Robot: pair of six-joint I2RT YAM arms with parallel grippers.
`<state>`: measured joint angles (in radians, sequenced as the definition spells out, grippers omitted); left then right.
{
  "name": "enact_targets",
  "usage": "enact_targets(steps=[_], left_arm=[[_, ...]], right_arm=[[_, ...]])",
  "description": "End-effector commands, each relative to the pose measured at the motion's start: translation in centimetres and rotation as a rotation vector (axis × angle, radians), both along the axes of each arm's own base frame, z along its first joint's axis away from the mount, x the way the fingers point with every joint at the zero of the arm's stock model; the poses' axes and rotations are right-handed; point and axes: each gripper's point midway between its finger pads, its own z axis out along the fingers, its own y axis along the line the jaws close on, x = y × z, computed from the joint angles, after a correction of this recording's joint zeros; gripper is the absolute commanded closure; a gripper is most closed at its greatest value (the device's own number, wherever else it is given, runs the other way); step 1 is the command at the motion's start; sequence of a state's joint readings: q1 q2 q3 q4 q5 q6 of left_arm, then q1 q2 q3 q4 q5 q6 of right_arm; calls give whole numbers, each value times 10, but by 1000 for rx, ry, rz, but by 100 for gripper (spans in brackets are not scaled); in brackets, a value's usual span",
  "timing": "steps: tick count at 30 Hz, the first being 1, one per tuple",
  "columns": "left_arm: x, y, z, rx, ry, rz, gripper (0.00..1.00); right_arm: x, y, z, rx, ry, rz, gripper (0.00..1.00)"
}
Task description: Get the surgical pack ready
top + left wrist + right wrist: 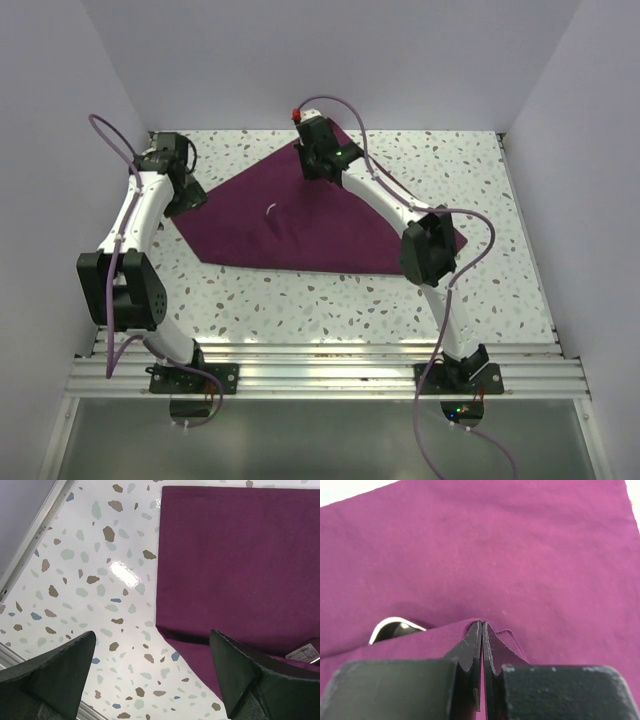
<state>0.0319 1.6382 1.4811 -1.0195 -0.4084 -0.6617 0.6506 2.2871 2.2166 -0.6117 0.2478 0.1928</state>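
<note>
The surgical pack point(300, 225) is a deep purple drape lying flat on the speckled table, folded over on itself into a rough triangle. My right gripper point(318, 168) is at its far corner. In the right wrist view the right gripper point(482, 626) is shut on a raised pinch of the purple fabric point(520, 555). My left gripper point(188, 200) hovers at the drape's left corner. In the left wrist view the left gripper point(152, 672) is open over bare table, one finger point(250, 675) above the drape's edge point(235, 555). Nothing is between its fingers.
The speckled table point(330, 300) has white walls on three sides and a metal rail point(320, 365) at the near edge. A small white mark point(272, 210) lies on the drape. A white-edged curve point(395, 625) shows under the lifted fold. A printed label point(302, 652) sits by the right finger.
</note>
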Motion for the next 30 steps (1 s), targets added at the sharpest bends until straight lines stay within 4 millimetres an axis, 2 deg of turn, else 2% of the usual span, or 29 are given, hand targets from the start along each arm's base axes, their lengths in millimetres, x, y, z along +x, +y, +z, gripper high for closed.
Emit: enact_targets(steps=[1,2,3,7,10,16,20,24,30], left_arm=[[4,8,6,33,-13,18,1],[4,8,6,32,-13,18,1],[5,8,5,32,-9,18,1],[6,7,4,25,-6,19,1],[6,5,2,14,-3,16,0],[3,4,-3,5,11,13,1],[2,3,-3,5,6,14,0],[-1,3,-7,0,13,17,1],[0,1,-9,-9,15,19,0]], right_arm=[[23,17,27,72,-98,20,100],[29,18,35,88,-116,18,100],[32,17,33,90,-114,15,100],[47,10,14,96,-94,-5,100],[53,5,8,98,-90,-19,100],[61,3,-21,105,-48,-25,100],[49,8,-55,116,39,-9,100],[39,3,-85,95,120,-20,100],[7,5,-113,104,241,-9,100]])
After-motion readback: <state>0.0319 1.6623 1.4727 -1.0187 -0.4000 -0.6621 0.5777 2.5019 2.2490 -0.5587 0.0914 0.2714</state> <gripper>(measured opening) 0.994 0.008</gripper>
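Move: My right hand holds the cloth's near corner, folded forward over the tray. The tray's middle is roughly 7 cm back from me, 1 cm to my left and 13 cm lower; its one bare corner peeks out level with me, some 11 cm left. The cloth's far corner lies about 30 cm ahead and 4 cm right, on the table. From my empty left hand the tray is around 8 cm ahead and 33 cm right. With my right fingers still shut on the cloth corner, I carry it just under 5 cm forward, sinking as I go. Then I ease back a couple of centimetres while lowering it more steeply towards the cloth just beyond the tray, down about 11 cm altogether, tipping my fingers some 10 degrees further downward. ##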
